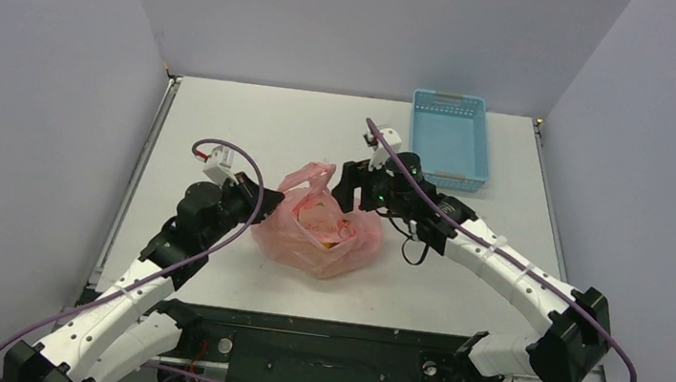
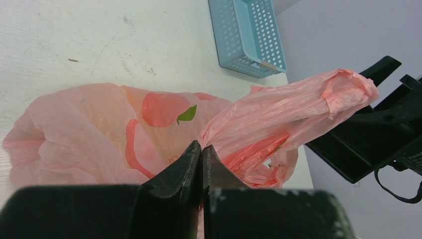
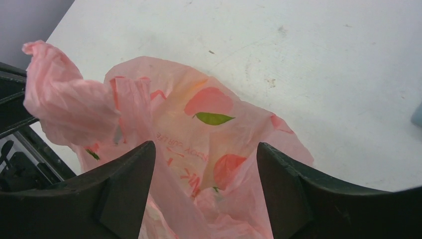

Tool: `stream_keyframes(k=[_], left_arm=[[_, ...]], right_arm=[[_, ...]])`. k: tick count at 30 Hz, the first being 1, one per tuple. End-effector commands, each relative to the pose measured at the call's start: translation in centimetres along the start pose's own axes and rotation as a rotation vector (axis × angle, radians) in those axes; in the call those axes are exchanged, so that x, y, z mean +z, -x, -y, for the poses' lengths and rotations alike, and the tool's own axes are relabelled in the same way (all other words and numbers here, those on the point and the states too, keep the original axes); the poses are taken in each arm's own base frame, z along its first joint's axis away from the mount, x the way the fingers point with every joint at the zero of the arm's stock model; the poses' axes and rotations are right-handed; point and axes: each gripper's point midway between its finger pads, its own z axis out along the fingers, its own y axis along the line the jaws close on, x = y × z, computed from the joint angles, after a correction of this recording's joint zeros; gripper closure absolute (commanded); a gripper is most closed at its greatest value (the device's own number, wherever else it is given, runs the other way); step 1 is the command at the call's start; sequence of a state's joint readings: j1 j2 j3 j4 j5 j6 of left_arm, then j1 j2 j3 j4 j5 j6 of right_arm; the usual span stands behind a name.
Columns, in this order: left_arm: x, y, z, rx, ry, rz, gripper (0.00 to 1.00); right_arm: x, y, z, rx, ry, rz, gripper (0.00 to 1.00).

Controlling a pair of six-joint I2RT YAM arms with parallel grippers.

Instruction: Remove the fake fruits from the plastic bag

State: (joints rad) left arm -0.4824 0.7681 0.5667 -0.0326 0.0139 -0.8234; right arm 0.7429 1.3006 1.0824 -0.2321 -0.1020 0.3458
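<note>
The pink plastic bag [image 1: 310,236] lies crumpled at the table's middle, one loop handle [image 1: 312,177] sticking up. Something yellow-orange [image 1: 327,239] shows dimly through the film; the fake fruits are otherwise hidden inside. My left gripper [image 1: 261,203] is at the bag's left side, and in the left wrist view it [image 2: 201,147] is shut, pinching the bag [image 2: 94,129] at the handle's root. My right gripper [image 1: 353,193] hovers over the bag's right side. In the right wrist view it [image 3: 205,149] stands open, loose bag film [image 3: 209,129] between its fingers, nothing held.
A light-blue slotted basket [image 1: 451,139] sits at the back right, also seen in the left wrist view [image 2: 249,35]. Bare white table [image 1: 255,124] surrounds the bag. Grey walls close in the left, back and right.
</note>
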Motion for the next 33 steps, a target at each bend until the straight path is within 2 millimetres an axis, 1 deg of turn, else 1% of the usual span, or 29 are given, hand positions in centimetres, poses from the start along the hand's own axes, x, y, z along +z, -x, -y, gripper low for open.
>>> stream_keyframes(k=[1, 2, 3, 4, 6, 8, 11, 13, 15, 19, 22, 24, 26, 27, 28, 29, 30, 31, 32, 33], left_arm=[[-0.2, 0.4, 0.7, 0.016, -0.035, 0.006, 1.0], [-0.2, 0.3, 0.6, 0.016, -0.029, 0.002, 1.0], [-0.3, 0.3, 0.5, 0.017, -0.023, -0.001, 1.0], [-0.4, 0.3, 0.4, 0.02, -0.021, -0.002, 1.0], [-0.5, 0.3, 0.3, 0.023, -0.014, -0.002, 1.0], [-0.7, 0.3, 0.2, 0.024, -0.008, -0.003, 1.0], [-0.9, 0.2, 0.0, 0.021, -0.004, -0.003, 1.0], [-0.8, 0.2, -0.2, 0.018, 0.0, -0.001, 1.0], [-0.8, 0.1, -0.2, 0.017, 0.002, -0.004, 1.0], [-0.8, 0.0, -0.3, 0.018, 0.003, -0.011, 1.0], [-0.9, 0.0, -0.2, 0.015, -0.001, -0.01, 1.0], [-1.0, 0.0, -0.2, 0.014, 0.002, -0.011, 1.0], [-1.1, 0.0, -0.3, 0.015, 0.004, -0.013, 1.0], [-1.2, -0.1, -0.3, 0.019, 0.006, -0.019, 1.0], [-1.3, 0.1, -0.1, 0.022, 0.002, -0.018, 0.97], [-1.4, 0.0, -0.2, 0.036, 0.005, -0.026, 0.95], [-1.6, 0.3, 0.2, 0.047, -0.003, -0.021, 0.89], [-1.8, 0.2, 0.1, 0.068, 0.0, -0.033, 0.85], [-2.0, 0.6, 0.6, 0.083, -0.013, -0.027, 0.75], [-2.2, 0.5, 0.5, 0.114, -0.013, -0.039, 0.69]], right_arm=[[1.2, 0.5, -4.0, -0.073, 0.082, -0.043, 0.3], [1.3, 0.3, -4.9, -0.079, 0.102, -0.048, 0.31], [1.7, 0.2, -5.3, -0.08, 0.108, -0.051, 0.33], [1.9, -0.1, -5.6, -0.077, 0.111, -0.058, 0.38], [2.2, -0.6, -5.3, -0.063, 0.091, -0.063, 0.42], [1.8, -0.3, -5.1, -0.053, 0.08, -0.034, 0.4], [0.3, 1.1, -5.1, -0.053, 0.096, 0.026, 0.35], [-0.6, 1.8, -5.6, -0.07, 0.123, 0.047, 0.31], [-0.9, 1.8, -6.2, -0.106, 0.166, 0.04, 0.29], [0.1, 1.1, -5.7, -0.154, 0.142, -0.003, 0.3], [1.4, 0.5, -6.0, -0.152, 0.154, -0.034, 0.34], [2.1, 0.0, -6.6, -0.145, 0.174, -0.051, 0.4], [2.6, -0.3, -6.6, -0.128, 0.172, -0.051, 0.5], [2.8, -0.3, -6.3, -0.122, 0.155, -0.046, 0.66], [2.8, -0.3, -6.1, -0.108, 0.143, -0.039, 0.76], [2.9, -0.2, -5.7, -0.101, 0.116, -0.029, 0.95], [2.7, -0.2, -5.5, -0.088, 0.106, -0.019, 0.99], [2.6, -0.1, -5.3, -0.084, 0.094, -0.011, 1.0], [2.3, 0.0, -5.3, -0.077, 0.101, 0.004, 1.0], [2.2, 0.3, -5.5, -0.075, 0.113, 0.02, 1.0]])
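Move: The right hand, empty and open, has the stretched-up end of the bag's handle about 5 cm to its left, 2 cm back and 2 cm below. From this hand, the bag's full body lies roughly 8 cm back, 3 cm left and 14 cm lower, and the blue basket some 17 cm ahead, 24 cm right and 14 cm lower. The left hand already pinches the handle's other stretch, and that end lies about 9 cm to its right, 3 cm ahead and slightly above. The right hand, open, swings about 5 cm left and 3 cm back while dipping some 2 cm to the handle, lifts about 3 cm, then sinks again by 3 to 4 cm and shuts its fingers on the handle's end, having turned roughly 10 degrees counter-clockwise. The left hand keeps its pinch meanwhile, easing about 1 cm back and 1 cm down, and only at the last starts to open, with the handle still lying between its fingers. ##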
